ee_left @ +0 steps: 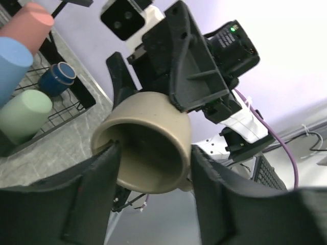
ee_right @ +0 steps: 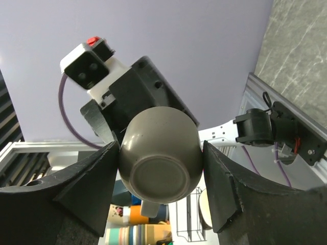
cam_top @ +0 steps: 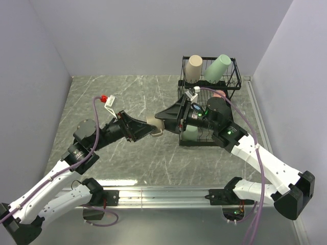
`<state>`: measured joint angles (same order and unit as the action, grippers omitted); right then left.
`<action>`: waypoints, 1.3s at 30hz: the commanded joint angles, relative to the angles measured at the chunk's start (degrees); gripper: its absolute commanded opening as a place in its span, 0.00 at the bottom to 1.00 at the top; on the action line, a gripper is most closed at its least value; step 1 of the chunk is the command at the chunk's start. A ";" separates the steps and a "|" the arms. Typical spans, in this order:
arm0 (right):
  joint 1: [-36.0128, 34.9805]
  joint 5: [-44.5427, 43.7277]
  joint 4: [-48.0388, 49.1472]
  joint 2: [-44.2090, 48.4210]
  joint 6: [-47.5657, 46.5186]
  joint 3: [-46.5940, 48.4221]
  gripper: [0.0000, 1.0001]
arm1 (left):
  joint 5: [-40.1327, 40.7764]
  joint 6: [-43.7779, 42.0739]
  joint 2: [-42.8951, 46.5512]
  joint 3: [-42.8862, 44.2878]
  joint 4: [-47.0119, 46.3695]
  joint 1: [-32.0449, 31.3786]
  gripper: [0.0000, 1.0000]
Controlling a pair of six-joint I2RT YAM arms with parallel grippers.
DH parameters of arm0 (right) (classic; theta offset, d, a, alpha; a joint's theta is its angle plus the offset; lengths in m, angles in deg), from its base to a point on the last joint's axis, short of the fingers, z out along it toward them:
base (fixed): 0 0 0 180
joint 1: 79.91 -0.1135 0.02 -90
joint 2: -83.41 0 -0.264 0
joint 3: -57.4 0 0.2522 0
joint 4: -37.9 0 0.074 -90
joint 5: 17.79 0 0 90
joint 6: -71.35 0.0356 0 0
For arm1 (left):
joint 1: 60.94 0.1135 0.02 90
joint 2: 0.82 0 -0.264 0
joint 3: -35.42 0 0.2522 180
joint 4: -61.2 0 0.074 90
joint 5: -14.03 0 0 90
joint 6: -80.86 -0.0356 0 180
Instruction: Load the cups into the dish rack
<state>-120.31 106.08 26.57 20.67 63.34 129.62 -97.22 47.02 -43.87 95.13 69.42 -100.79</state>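
Note:
An olive-tan mug (cam_top: 155, 127) hangs in the air between the two arms, left of the dish rack (cam_top: 236, 76). My right gripper (ee_right: 161, 146) is shut on the mug (ee_right: 159, 155), with its fingers pressed to both sides and the mug's base facing the camera. My left gripper (ee_left: 155, 148) is open. Its fingers flank the mug's (ee_left: 153, 122) rim loosely. In the rack's top tier stand a beige tumbler (cam_top: 194, 67) and a pale green one (cam_top: 218, 67). The left wrist view also shows pink (ee_left: 28, 25), blue (ee_left: 13, 61) and green (ee_left: 25, 115) tumblers and a navy mug (ee_left: 59, 77).
The rack stands at the back right, against the right wall's metal rail (cam_top: 255, 112). My right arm (cam_top: 240, 143) lies across the rack's front. Grey marble tabletop (cam_top: 102, 97) stretches to the left, and walls close it in on three sides.

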 commanded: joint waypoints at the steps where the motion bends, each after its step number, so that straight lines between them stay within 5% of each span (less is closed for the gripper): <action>1: -2.22 5.33 6.27 3.94 0.71 0.78 0.00 | 7.10 -2.02 -0.37 1.07 5.37 0.66 0.64; 9: -1.26 4.81 2.93 5.96 -1.22 -0.62 0.00 | 9.82 -2.37 2.09 1.15 10.28 0.74 0.89; 24: 2.43 4.02 -3.29 9.03 -3.76 -2.03 0.00 | 9.74 -2.10 3.14 0.27 10.63 0.74 0.86; 32: 20.33 9.19 -17.01 14.75 -12.10 -4.49 0.00 | 15.18 -3.69 6.22 3.26 17.13 0.74 0.88; 39: 31.41 10.96 -39.30 13.27 -27.22 -0.37 0.00 | 17.83 -5.01 8.94 4.67 22.15 0.75 0.87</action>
<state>-92.45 114.06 -1.25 34.53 45.60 125.55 -81.31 43.83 -35.96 97.25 89.60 -100.31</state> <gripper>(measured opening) 0.676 0.875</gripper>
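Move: The right hand already grips the beige mug, whose rim sits between the opening left fingers. The lower rack's middle lies about 22 cm ahead of the right hand, 26 cm right and 29 below. On the rack, the green cup is some 12 cm ahead and 16 right, the blue cup 25 ahead and 18 right. From the left hand, the rack's middle is roughly 23 cm ahead, 27 right and 29 below. Right hand draws the mug from the widening left fingers, about 13 cm right, sinking late, towards the rack. ##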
